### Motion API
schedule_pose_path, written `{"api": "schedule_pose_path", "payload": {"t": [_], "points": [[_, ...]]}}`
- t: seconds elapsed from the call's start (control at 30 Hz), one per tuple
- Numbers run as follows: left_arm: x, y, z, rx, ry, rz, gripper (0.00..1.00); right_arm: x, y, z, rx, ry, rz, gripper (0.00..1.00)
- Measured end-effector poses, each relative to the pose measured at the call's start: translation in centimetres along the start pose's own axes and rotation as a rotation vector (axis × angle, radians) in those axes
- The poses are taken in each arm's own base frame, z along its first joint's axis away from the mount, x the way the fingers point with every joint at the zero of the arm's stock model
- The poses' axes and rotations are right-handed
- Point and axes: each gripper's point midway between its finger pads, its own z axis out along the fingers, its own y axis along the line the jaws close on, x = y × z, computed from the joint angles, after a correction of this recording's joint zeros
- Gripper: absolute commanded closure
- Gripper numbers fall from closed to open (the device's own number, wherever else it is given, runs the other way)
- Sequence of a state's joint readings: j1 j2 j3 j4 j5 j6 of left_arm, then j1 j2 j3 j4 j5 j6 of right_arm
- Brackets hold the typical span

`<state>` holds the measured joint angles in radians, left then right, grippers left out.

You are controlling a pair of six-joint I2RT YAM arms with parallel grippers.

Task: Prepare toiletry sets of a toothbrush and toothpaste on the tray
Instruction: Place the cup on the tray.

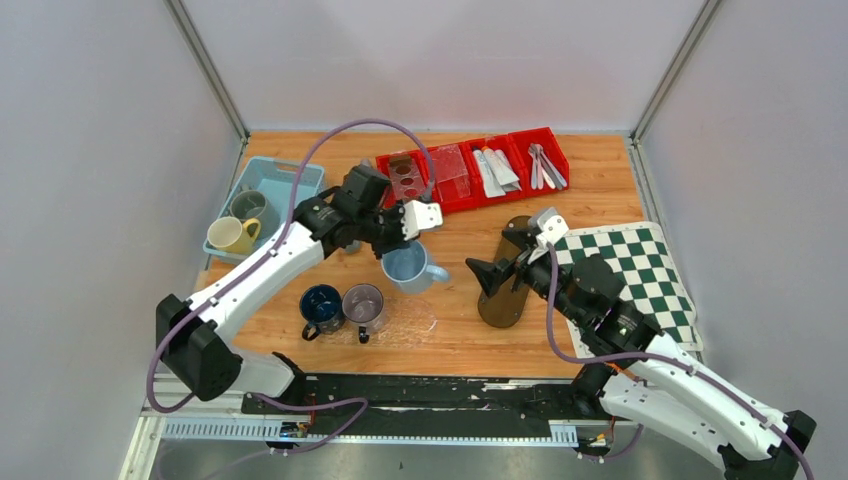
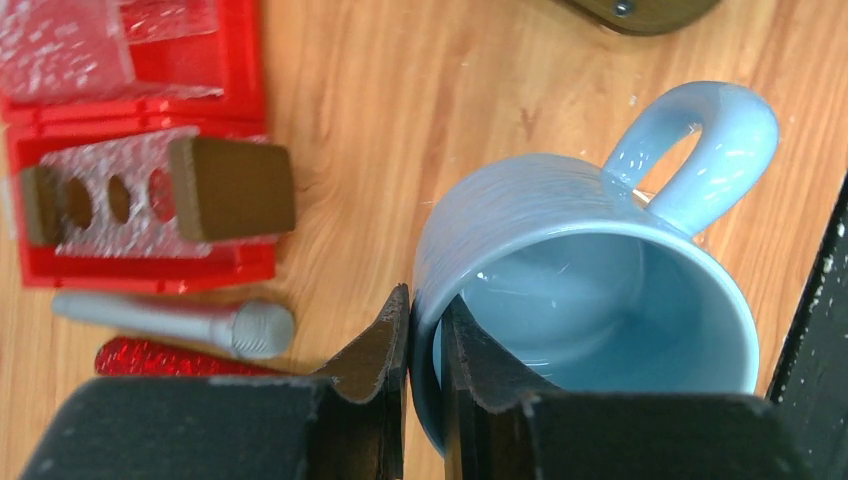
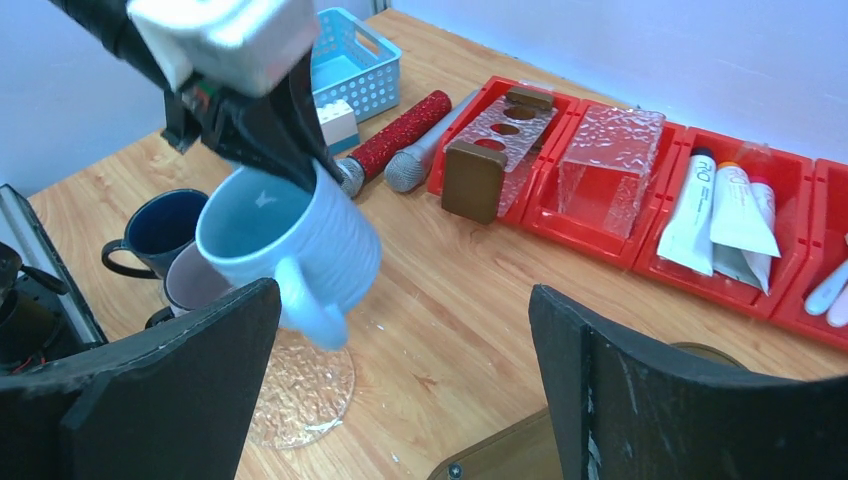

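My left gripper point(image 2: 425, 300) is shut on the rim of a light blue mug point(image 2: 590, 300), one finger inside and one outside. It holds the mug point(image 1: 410, 265) tilted above the table, left of the brown tray point(image 1: 505, 290). Over the tray's middle and back my right gripper point(image 1: 483, 275) stands wide open and empty point(image 3: 405, 300), and the tray's edge point(image 3: 500, 455) shows below it. White toothpaste tubes point(image 1: 497, 170) point(image 3: 720, 215) lie in a red bin at the back. Pale toothbrushes point(image 1: 545, 165) point(image 3: 830, 295) lie in the bin to its right.
A dark blue mug point(image 1: 320, 305) and a grey-purple mug point(image 1: 363, 305) stand beside a clear glass coaster point(image 3: 300, 385). A blue basket point(image 1: 290, 175) at the left holds two mugs. A red glitter cylinder point(image 3: 395, 140) and a grey one point(image 3: 425, 155) lie by red bins holding a wooden rack point(image 3: 490, 150) and a clear box point(image 3: 610, 170). A checkered mat point(image 1: 630, 275) lies right.
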<state>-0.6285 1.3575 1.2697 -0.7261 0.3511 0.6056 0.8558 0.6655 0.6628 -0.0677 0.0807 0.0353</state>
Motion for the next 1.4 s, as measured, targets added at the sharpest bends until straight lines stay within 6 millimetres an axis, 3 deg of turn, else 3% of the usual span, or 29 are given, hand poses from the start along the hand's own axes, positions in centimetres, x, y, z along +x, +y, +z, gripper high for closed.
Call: {"api": "schedule_pose_path", "payload": {"t": [0.17,0.37,0.5,0.73,0.97,1.13,1.2,1.4], "points": [[0.5,-3.0,2.9,0.110,0.051,0.105,0.85,-0.2,-0.7,-0.9,0.035,-0.029,0.013,0.03],[3.4,-7.0,4.7,0.214,0.129,0.145,0.85,-0.1,-1.1,-1.4,0.056,-0.041,0.023,0.03],[4.9,-7.8,5.2,0.233,0.153,0.138,0.82,0.0,-1.2,-1.3,0.063,-0.039,0.026,0.03],[5.6,-8.1,6.4,0.233,0.143,0.143,0.77,0.4,-1.2,-1.0,0.064,-0.021,0.025,0.03],[6.3,-9.0,8.3,0.261,0.150,0.152,0.63,1.2,-0.9,-0.5,0.050,0.009,0.022,0.03],[5.6,-9.3,8.6,0.263,0.128,0.165,0.34,1.6,-0.8,-0.4,0.043,0.021,0.022,0.03],[5.5,-9.4,8.7,0.263,0.123,0.165,0.28,1.8,-0.8,-0.5,0.043,0.030,0.021,0.03],[4.4,-8.7,7.7,0.216,0.102,0.147,0.19,2.2,-0.5,-0.6,0.027,0.067,0.017,0.02]]}}
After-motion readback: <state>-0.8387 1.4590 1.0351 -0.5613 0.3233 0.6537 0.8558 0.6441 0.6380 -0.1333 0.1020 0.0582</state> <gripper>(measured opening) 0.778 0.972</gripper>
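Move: The left hand holds the light blue cup by its rim. Its goal, the free right end of the clear tray, lies about 10 cm back, 4 cm to the right and 19 cm below. The grey mug on the tray stands roughly 8 cm back and 6 cm left of the hand, the navy mug 10 cm farther left, level with the grey one. The brown board is some 26 cm right, 1 cm ahead. From the right hand, the tray end is about 16 cm left, 5 cm back and 26 cm down. Down, with some back and a little right, the left hand lowers the cup about 12 cm beside the grey mug onto the clear tray, turning some 15 degrees clockwise and slowing towards the bottom. The fingers then open wide to let go of the rim, the hand easing slightly right before rising about 2 cm. The open right hand sinks about 2 cm. ##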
